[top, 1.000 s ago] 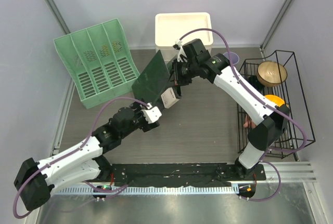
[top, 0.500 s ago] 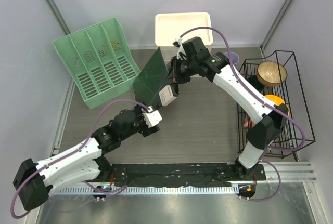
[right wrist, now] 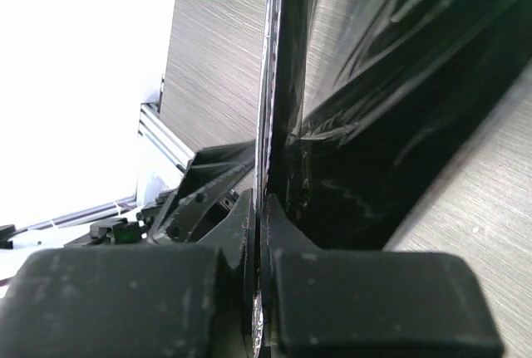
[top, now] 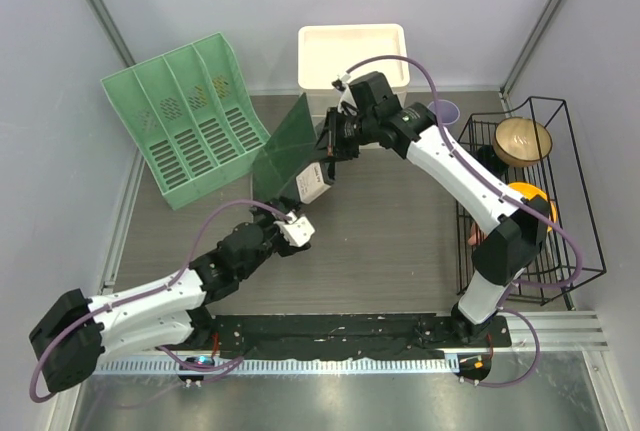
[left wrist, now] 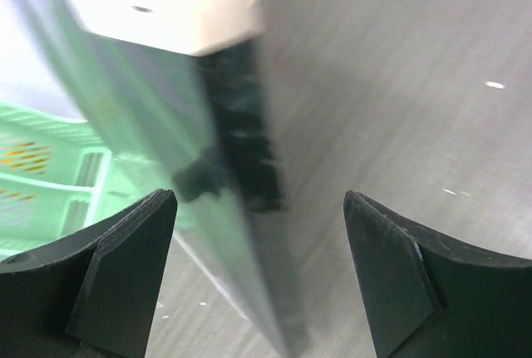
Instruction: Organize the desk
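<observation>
A thin dark green folder [top: 285, 151] stands nearly on edge above the desk [top: 400, 231], left of centre. My right gripper [top: 330, 146] is shut on the folder's right edge. In the right wrist view the sheet [right wrist: 349, 125] runs straight up out of the closed right gripper [right wrist: 266, 208]. My left gripper [top: 287, 219] sits just below the folder, open around its lower edge. In the left wrist view the left gripper [left wrist: 258, 200] has wide black fingers [left wrist: 125, 267], with the blurred green folder [left wrist: 150, 100] reaching down between them.
A light green file rack [top: 185, 116] leans at the back left, close to the folder's far edge. A white bin [top: 352, 56] stands at the back. A black wire rack [top: 560, 251] at the right holds a wooden bowl [top: 522, 139] and an orange item [top: 527, 194].
The right gripper has turned the folder more upright and carried it slightly left and back. The left arm has barely moved.
</observation>
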`<action>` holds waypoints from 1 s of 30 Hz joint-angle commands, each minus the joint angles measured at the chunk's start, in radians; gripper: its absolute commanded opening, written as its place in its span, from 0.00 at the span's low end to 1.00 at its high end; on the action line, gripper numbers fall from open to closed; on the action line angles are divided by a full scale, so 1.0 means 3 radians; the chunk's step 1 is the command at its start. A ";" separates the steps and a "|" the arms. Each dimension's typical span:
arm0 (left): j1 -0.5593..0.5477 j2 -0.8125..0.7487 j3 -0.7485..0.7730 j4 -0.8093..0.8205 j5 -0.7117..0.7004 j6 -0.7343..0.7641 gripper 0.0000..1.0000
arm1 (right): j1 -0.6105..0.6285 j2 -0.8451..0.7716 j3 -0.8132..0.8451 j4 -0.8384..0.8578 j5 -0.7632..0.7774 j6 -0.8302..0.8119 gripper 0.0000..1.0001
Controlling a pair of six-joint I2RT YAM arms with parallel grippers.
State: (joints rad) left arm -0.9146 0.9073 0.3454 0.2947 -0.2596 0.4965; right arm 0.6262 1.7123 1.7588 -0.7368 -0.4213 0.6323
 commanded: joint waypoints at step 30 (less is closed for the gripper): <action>-0.0035 0.0381 0.0204 0.1487 -0.0883 0.0692 0.30 | 0.0019 -0.0650 -0.0524 0.0794 -0.0482 0.0122 0.05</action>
State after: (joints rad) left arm -0.9295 1.0367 0.3553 0.6209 -0.4873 0.6823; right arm 0.6212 1.5993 1.5982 -0.5747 -0.4625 0.6865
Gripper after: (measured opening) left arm 0.465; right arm 0.028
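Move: The black folder's near edge, just below its white label, is about 4 cm ahead of the open left hand, 1 cm to its left and 4 cm above; the label sits some 8 cm ahead, 2 cm right and 7 cm up. The green rack is roughly 19 cm ahead and 22 cm left of the left hand. From the right hand, which already pinches the folder, the rack stands 6 cm ahead and 29 cm left, well below, and the white drawers 15 cm ahead, 5 cm right. Upwards and forward, about 6 cm in all and quick at first, the left hand brings its fingers around the folder's near edge below the label, tipping up some 15 degrees and turning slightly counter-clockwise; the fingers then close to about half open, coming against the edge's two sides. The right hand keeps its pinch, dips a little, then lifts to just above where it began, drawing back slightly. ##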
